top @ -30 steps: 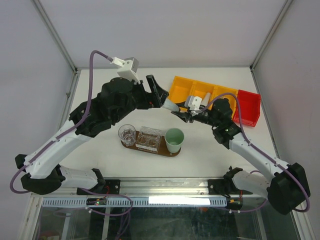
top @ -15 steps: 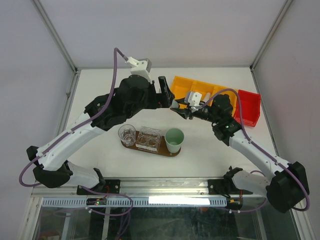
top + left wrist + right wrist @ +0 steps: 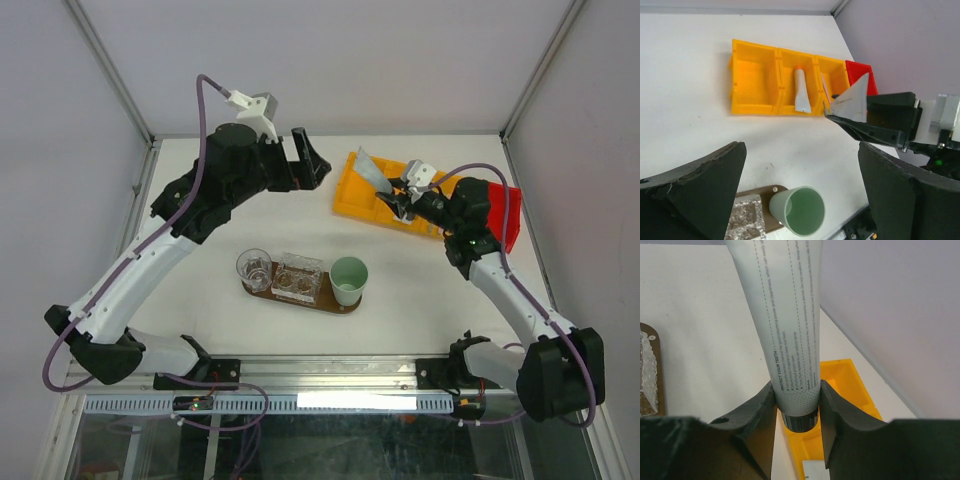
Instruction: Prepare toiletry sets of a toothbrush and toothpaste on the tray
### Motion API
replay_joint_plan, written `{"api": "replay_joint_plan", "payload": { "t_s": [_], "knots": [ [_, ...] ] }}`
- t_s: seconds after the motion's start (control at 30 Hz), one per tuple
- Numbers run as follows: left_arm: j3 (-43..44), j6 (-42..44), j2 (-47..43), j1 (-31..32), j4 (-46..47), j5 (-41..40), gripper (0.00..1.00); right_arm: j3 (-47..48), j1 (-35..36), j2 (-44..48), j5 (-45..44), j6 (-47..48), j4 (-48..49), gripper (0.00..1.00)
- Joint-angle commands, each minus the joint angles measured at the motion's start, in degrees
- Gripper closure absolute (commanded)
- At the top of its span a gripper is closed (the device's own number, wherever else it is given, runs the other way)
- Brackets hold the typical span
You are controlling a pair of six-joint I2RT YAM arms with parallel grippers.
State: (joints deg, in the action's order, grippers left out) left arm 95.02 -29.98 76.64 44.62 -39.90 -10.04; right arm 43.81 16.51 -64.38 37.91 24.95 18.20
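My right gripper (image 3: 398, 196) is shut on the cap end of a white toothpaste tube (image 3: 370, 168). It holds the tube tilted upward above the yellow bin (image 3: 352, 198). The right wrist view shows the tube (image 3: 788, 320) clamped between both fingers, gripper (image 3: 797, 407). My left gripper (image 3: 311, 163) is open and empty, up and left of the tube; it also shows in the left wrist view (image 3: 801, 197). A second white tube (image 3: 801, 93) lies in the bin's middle compartment, with a thin pale stick (image 3: 825, 90) in the compartment beside it. The dark brown oval tray (image 3: 343, 305) lies near the front.
On the tray stand a clear glass (image 3: 254, 268), a clear faceted holder (image 3: 298, 277) and a mint-green cup (image 3: 349, 278). A red bin (image 3: 503, 215) adjoins the yellow bin on the right. Frame posts and walls bound the white table.
My right gripper still holds the tube, now lifted back and right over the yellow bin. My left gripper has drawn away to the back left.
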Motion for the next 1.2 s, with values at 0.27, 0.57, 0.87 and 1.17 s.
{"api": "replay_joint_plan", "payload": {
  "t_s": [0.27, 0.57, 0.87, 1.17],
  "knots": [
    [6.74, 3.1, 6.36, -4.76, 7.91, 19.0, 0.18, 3.74, -0.82, 0.33, 0.17, -0.63, 2.08, 0.79],
    [9.0, 1.58, 11.08, 1.17, 6.05, 5.34, 0.32, 4.71, 2.56, -2.29, 0.17, -0.63, 3.5, 0.79],
    [16.91, 0.97, 15.97, 2.32, -2.98, -0.66, 0.55, 4.7, 3.75, -2.16, 0.17, -0.63, 3.51, 0.79],
    [21.13, 1.14, 18.68, 3.03, -7.27, -0.93, 0.64, 5.17, 4.48, -2.29, 0.17, -0.63, 3.16, 0.79]
  ]
}}
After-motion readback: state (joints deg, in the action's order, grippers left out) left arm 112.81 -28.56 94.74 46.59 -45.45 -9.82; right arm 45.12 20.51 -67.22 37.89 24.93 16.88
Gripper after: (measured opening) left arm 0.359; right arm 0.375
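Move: The toothpaste tube, held by its cap end in the right hand, has its middle about 4 cm ahead, 10 cm to the right of and 4 cm below the open left fingers. From the right hand that middle is 2 cm ahead, 3 cm left, 4 cm up, and the left fingers are some 13 cm left, 2 cm back, 8 cm higher. From the left hand, the green cup stands 8 cm back, 8 cm right, 30 cm down; the orange box's empty left compartment 20 cm ahead, 10 cm right, 33 cm down. The toothpaste's free flat end is met by the left hand, which goes about 6 cm right and 4 cm forward towards it, rising some 3 cm before dipping about 5, while its wide-open fingers close to roughly a third around the tube. The right hand keeps its pinch on the cap end, sinks about 1 cm, eases right, then brings the tube some 3.5 cm left. ##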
